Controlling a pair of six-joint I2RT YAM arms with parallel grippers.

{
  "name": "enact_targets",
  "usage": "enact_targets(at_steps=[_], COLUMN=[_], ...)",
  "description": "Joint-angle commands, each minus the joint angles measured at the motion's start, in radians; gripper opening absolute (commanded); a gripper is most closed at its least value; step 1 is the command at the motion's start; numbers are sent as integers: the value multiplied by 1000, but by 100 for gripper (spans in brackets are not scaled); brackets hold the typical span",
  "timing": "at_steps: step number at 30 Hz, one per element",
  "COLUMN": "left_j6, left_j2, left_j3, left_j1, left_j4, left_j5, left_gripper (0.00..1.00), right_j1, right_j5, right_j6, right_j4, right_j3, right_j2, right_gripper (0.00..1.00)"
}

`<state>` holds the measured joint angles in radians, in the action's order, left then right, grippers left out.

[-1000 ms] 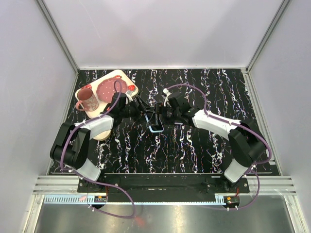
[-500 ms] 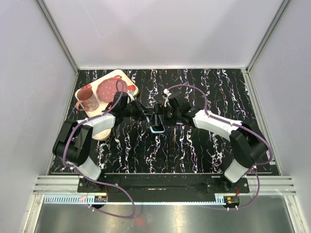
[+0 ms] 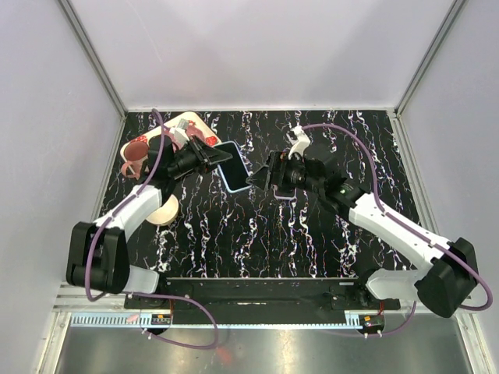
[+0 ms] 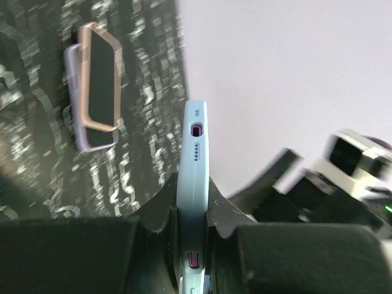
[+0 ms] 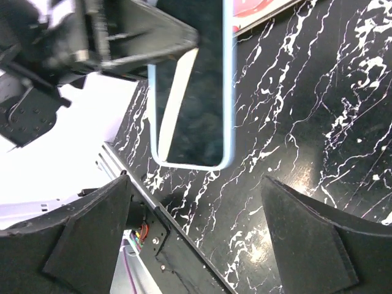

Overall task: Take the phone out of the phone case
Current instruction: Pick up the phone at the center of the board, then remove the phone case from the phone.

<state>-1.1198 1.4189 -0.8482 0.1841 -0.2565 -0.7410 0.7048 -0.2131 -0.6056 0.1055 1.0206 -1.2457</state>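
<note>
The phone in its light-blue case point(image 3: 232, 168) is lifted off the table, and my left gripper point(image 3: 220, 160) is shut on its edges. The left wrist view shows the case's edge point(image 4: 195, 141) clamped between the jaws of the left gripper point(image 4: 193, 199). The right wrist view shows the dark screen inside the blue rim point(image 5: 193, 92). My right gripper point(image 3: 260, 178) is open and empty, just right of the phone and apart from it. In the right wrist view the right gripper point(image 5: 202, 236) hangs over bare table.
A second phone in a lavender case point(image 4: 97, 86) lies flat on the table, partly under my right gripper point(image 3: 286, 194). A tray point(image 3: 191, 122) with a red plate and a mug point(image 3: 137, 158) stands at the back left. A pale round object point(image 3: 161, 212) lies under the left arm.
The left gripper has lifted the blue-cased phone off the table centre and moved it left. The right gripper has let go, drawn back to the right and risen.
</note>
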Motion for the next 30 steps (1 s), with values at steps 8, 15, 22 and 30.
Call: enact_targets(at_steps=[8, 15, 22, 30], left_j6=[-127, -127, -135, -178], left_j2=[-186, -173, -158, -127], left_j3=[74, 66, 55, 51], left_j1=[3, 3, 2, 2], left_j4=[-425, -412, -408, -470], left_j5=[-8, -5, -4, -27], left_gripper=[0, 0, 0, 0], right_j1=[-169, -169, -169, -169], right_j5=[-365, -410, -459, -508], right_j6=[-523, -620, -638, -730], right_j4=[-779, -1027, -1034, -1190], right_j3=[-274, -323, -301, -297], right_j2=[-87, -124, -167, -253], right_gripper=[73, 68, 64, 45])
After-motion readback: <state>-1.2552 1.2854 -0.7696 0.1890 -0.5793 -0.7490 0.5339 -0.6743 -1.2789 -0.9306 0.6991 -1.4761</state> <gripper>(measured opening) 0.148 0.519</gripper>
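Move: The light-blue-cased phone, already pinched by the left fingers at its left long edge, has its middle about 4 cm right, 2 cm back and 1 cm below the left hand; the tray stands roughly 18 cm ahead, 13 cm left of that hand and 21 cm below. From the open right hand, the phone's middle lies some 8 cm left, 2 cm ahead and 2 cm lower, and the other two stacked phones about 15 cm ahead, 9 cm right and 22 cm down. Keeping its pinch on the blue-cased phone, the left hand quickly lifts it about 8 cm, easing slightly back and tipping its fingers up, then holds. The empty right hand dips forward and down, comes back up and edges left beside the phone's near end, rolling its left side up some 35 degrees so the fingers straddle the phone's thickness, while they close to about half open; no right-hand touch can be made out. ##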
